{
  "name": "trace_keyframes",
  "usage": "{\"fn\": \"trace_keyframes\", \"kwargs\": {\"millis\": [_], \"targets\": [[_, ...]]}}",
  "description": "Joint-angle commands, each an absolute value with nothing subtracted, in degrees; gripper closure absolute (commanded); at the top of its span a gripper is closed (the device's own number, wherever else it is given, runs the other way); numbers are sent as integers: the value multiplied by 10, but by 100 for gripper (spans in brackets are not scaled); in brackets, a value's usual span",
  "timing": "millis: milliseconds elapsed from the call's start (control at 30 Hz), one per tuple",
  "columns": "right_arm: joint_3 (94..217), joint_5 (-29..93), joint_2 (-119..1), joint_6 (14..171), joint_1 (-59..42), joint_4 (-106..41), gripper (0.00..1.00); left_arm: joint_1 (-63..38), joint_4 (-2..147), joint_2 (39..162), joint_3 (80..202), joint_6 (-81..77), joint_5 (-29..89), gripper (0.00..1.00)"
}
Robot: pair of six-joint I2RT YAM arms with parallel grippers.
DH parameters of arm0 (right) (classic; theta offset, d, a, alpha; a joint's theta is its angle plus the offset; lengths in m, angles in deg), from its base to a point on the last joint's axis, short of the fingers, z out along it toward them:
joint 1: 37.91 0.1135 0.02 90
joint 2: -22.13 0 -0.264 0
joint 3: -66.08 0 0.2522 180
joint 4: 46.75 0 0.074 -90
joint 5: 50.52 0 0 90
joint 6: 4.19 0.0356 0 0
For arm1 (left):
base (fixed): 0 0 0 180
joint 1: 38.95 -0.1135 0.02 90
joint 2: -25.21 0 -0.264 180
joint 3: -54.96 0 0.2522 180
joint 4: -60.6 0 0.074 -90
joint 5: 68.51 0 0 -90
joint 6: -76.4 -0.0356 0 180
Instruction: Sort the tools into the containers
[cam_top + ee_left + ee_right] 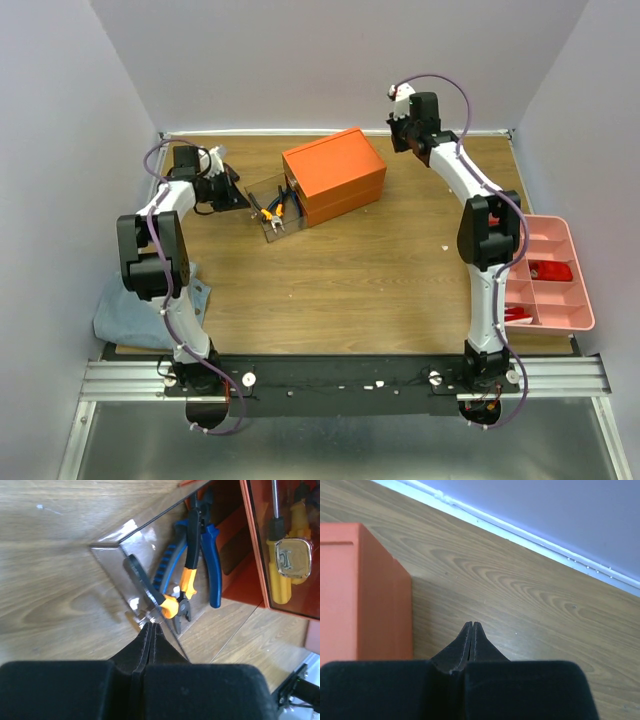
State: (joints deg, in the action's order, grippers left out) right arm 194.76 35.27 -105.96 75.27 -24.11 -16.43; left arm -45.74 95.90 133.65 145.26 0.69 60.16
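The orange box (pixel 335 175) stands at the back middle, with a clear drawer (pixel 268 208) pulled out to its left. Blue-handled pliers (pixel 215 565) and orange-handled pliers (pixel 187 580) lie in that drawer. A yellow-handled screwdriver (pixel 280 577) shows through another drawer front. My left gripper (pixel 151 625) is shut, its tips against the drawer's front by the black handle (pixel 141 586); nothing shows between the fingers. In the top view the left gripper (pixel 232 190) is at the drawer's left end. My right gripper (pixel 472 625) is shut and empty over bare table just right of the orange box (pixel 360 590). The pink tray (pixel 570 290) holds red-handled tools (pixel 548 270).
A grey-blue cloth (pixel 130 315) lies crumpled at the near left beside the left arm's base. The back wall's white edge (pixel 530 532) runs close behind the right gripper. The pink tray overhangs the table's right edge.
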Motion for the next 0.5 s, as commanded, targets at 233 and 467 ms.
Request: {"fn": "trace_keyframes", "kwargs": {"millis": [233,467], "targets": [[1957,204,-1077,703,-238,-86,99,-391,926,1379,1498,31,641,100],[1931,177,-1061,693,-237,-70,99,-340,909,1410,1526,52,646,100]]}}
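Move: The left hand's shut fingertips are just outside the clear lower drawer, which stands open. The drawer's middle is about 6 cm to the hand's right, 1 cm ahead and 2 cm lower, with the pliers in it at nearly the same spot; the orange box's middle is some 20 cm right and 7 cm ahead. From the right hand, beyond the box's right side, the box's middle is about 13 cm left, 9 cm back and 6 cm below. With its shut fingertips on the outside of the open drawer's front beside the knob, the left hand pushes along to its right at an almost level height, about 7.5 cm and quickening, turning slightly clockwise as the drawer goes towards the orange box. Meanwhile the right hand, also shut, first sinks and then comes left and back as well, some 3 cm each way, closing in on the box's right side while turning about 15 degrees counter-clockwise and tipping a little farther down; whether it touches the box can't be seen clearly. ##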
